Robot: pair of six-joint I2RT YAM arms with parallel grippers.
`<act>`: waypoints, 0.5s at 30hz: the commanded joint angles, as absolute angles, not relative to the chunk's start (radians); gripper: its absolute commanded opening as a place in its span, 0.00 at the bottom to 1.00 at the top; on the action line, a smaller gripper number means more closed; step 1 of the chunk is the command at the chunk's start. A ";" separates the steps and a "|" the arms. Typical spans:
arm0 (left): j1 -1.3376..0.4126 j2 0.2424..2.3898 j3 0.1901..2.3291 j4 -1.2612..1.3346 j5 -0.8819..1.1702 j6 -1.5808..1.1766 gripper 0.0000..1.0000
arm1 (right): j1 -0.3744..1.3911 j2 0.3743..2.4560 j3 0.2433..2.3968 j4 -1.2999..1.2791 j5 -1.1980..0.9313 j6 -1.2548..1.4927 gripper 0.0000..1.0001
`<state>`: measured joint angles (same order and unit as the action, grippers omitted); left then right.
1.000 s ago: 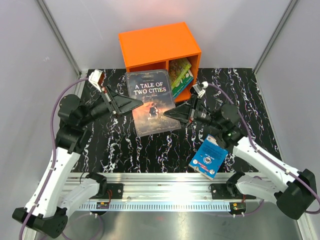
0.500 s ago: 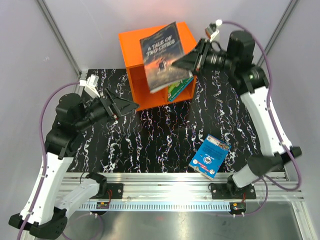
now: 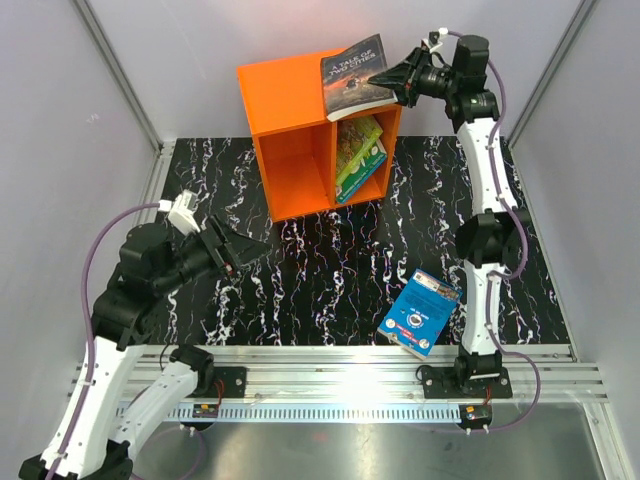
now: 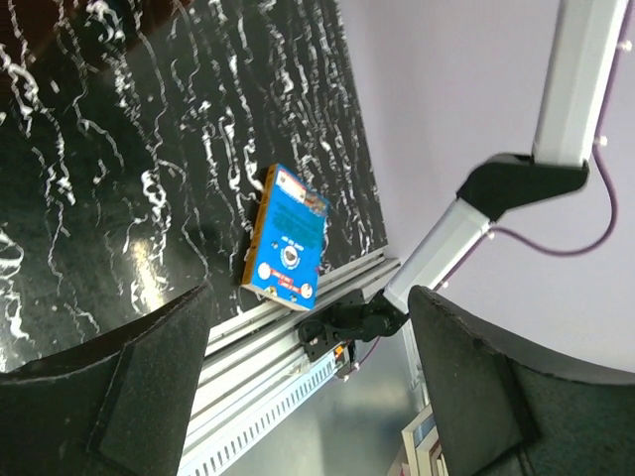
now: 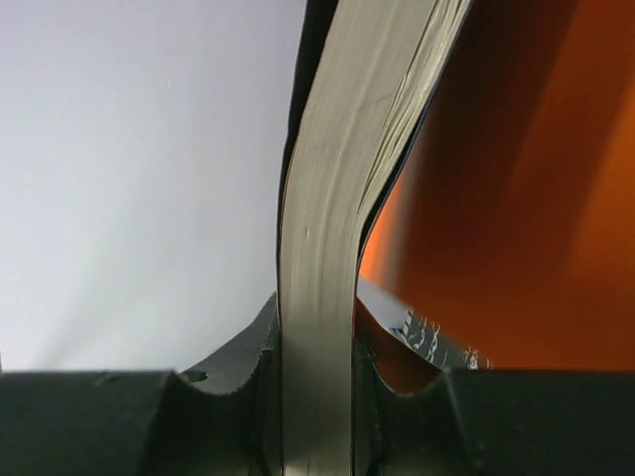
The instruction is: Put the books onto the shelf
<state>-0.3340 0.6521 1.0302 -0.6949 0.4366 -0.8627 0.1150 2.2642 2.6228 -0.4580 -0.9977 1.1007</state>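
Note:
On the right of the orange shelf's top rests the dark brown "A Tale of Two Cities" book (image 3: 355, 75), with my right gripper (image 3: 386, 83) shut on its edge. In the right wrist view its page edge (image 5: 317, 278) stands pinched between the fingers (image 5: 238, 367), the shelf (image 5: 526, 198) behind it. Two green and blue books (image 3: 360, 152) lean in the shelf's right compartment; the left compartment holds nothing. A bright blue book (image 3: 419, 313) (image 4: 288, 238) lies near the table's front edge. My left gripper (image 3: 255, 247) (image 4: 308, 382) hovers open and empty over the left of the table.
The black marbled table top (image 3: 330, 270) ends in a metal rail (image 3: 340, 385) at the front. Grey walls with metal posts (image 3: 120, 75) close in the back and sides. The right arm (image 3: 488, 230) rises upright beside the blue book.
The left gripper opened, let go of the brown book and drew back to the near left. The right arm carried the book from the table to the top of the shelf.

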 commanded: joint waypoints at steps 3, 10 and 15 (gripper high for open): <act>-0.334 0.683 1.025 -0.670 0.417 -0.835 0.81 | 0.084 2.391 2.797 -0.155 -1.091 1.288 0.00; -0.334 0.793 1.049 -0.627 0.445 -0.802 0.80 | 0.064 2.347 2.701 -0.198 -1.080 1.201 1.00; -0.334 0.871 1.046 -0.572 0.480 -0.810 0.79 | 0.045 2.316 2.704 -0.303 -1.034 1.076 1.00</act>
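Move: The right gripper holds A Tale of Two Cities by its right edge. The spot for it, on the right half of the shelf's top, lies about 8 cm left, 2 cm ahead and 5 cm below. The green books lean in the compartment beneath, some 7 cm left of the gripper, level with it and 25 cm down. From the left gripper, that spot is roughly 36 cm ahead, 21 cm right and 7 cm up. Lower the right gripper with the book about 4 cm while pushing forward some 5 cm onto the right half of the shelf's top. Open the fingers wide there and ease back up about 4 cm, drifting slightly left, keeping the book's right edge between the parted fingers. Meanwhile, bring the open left gripper down and forward about 4 cm each, tipping it slightly down. ##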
